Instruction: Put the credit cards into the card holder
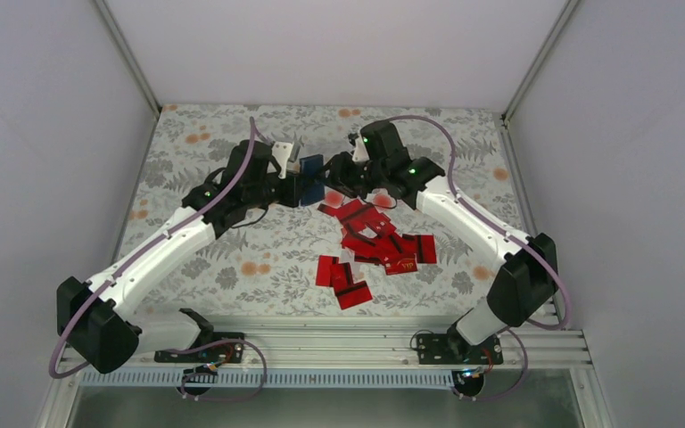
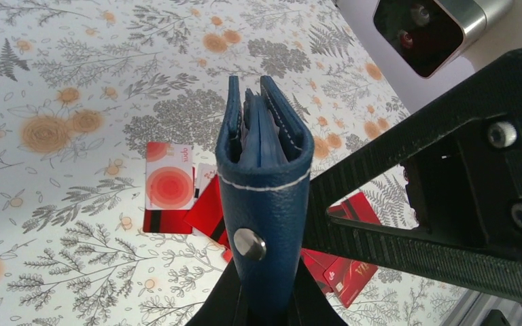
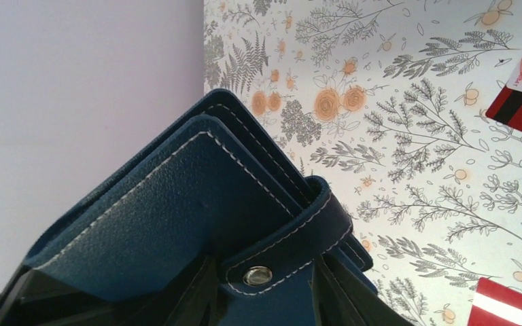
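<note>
The navy card holder [image 1: 311,168] hangs above the table between both grippers. My left gripper [image 1: 296,185] is shut on its lower end; in the left wrist view the card holder [image 2: 265,183] stands edge-on with its pockets spread above my left gripper [image 2: 266,288]. In the right wrist view my right gripper [image 3: 265,288] straddles the snap strap of the card holder [image 3: 170,204]; the strap nearly fills the gap, and I cannot tell whether the jaws press it. Several red credit cards [image 1: 375,242] lie scattered on the table below, and credit cards [image 2: 207,210] show past the holder.
The table [image 1: 232,259] has a floral cloth and white walls on three sides. A metal rail [image 1: 339,343] with both arm bases runs along the near edge. My right arm's black frame [image 2: 448,204] crosses close beside the holder.
</note>
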Controlling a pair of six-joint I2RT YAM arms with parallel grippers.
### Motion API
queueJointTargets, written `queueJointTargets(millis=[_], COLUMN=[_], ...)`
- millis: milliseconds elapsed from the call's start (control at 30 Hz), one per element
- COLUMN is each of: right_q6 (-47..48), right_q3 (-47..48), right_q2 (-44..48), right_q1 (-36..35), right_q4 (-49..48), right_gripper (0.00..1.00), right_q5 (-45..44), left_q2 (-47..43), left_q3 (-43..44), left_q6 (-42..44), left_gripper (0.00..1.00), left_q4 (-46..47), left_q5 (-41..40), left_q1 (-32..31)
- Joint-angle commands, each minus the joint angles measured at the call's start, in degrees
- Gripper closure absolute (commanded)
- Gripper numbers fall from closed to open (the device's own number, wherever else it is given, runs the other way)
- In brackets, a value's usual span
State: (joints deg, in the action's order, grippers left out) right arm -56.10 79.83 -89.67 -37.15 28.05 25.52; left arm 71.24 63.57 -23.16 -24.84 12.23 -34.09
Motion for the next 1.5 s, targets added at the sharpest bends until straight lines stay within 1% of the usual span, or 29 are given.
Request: queueJointTargets(millis=[0,133,267,567,800,967,1033,1300,1467], right_q6=[-4.6,-5.9,-6.9,-5.4,-3.5,-2.1,-0.8,5.2,10.6], right_q3=[-1.2,-2.2,-4.3,-7.6,-6.1,-5.0,-3.9,-1.5,-1.5], right_q2=[2.5,2.2,1.7,1.1,-0.9,-1.5,-2.1,-2.6,-2.5], right_q1=[0.6,0.7,0.5,0.0,0.2,0.2,0.2,0.9,3.1], right_q4=[-4.7,-6.0,-7.6,-6.5,-4.8,-3.4,-1.3,3.8,8.0], right_gripper=[0.64,0.66,0.69,0.73,0.84,0.92,0.95,0.96,0.96], right_q5=[-0.4,1.1,2.7,2.9,3.3,3.4,3.1,-1.0,-4.6], left_q2=[-1.4,-1.4,-1.1,0.0,-0.3,0.5,1.2,1.8,1.5], left_q3=[-0.1,0.3,0.7,2.4,1.9,3.4,4.3,5.5,5.5], left_q6=[0.2,0.3,0.8,1.0,1.1,1.3,1.2,1.0,2.2], left_gripper=[0.98,0.98,0.98,0.98,0.98,0.98,0.98,0.98,0.98], left_q4=[2.8,3.1,4.3,6.6,9.5,8.2,7.6,7.2,5.6], left_q5=[3.5,3.6,4.5,6.1,8.7,6.7,5.6,4.4,3.0], left_q1=[-1.1,-1.1,-1.1,-1.1,-1.3,-1.3,-1.3,-1.4,-1.3])
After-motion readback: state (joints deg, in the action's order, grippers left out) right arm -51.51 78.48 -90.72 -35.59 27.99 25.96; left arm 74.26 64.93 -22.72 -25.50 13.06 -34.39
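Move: The right hand's half-open fingertips are already at the card holder's snap strap, which lies about 1 cm to their left and level with them. From the left hand, which still grips the holder in the air, the strap is some 2 cm right and 1 cm forward. On the table about 24 cm below, the patterned card lies roughly 5 cm back and 3 cm right of the right hand, and the red card pile 14 cm back and 13 cm right. The right fingertips close from about a third open to nearly shut, pinching the card holder's strap beside the snap. That hand first rises slightly, then sinks about 2.5 cm along the holder's face, its wrist rolling some 5 degrees and back. The left hand keeps its grip and eases the holder about 1 cm down and 1 cm right. ##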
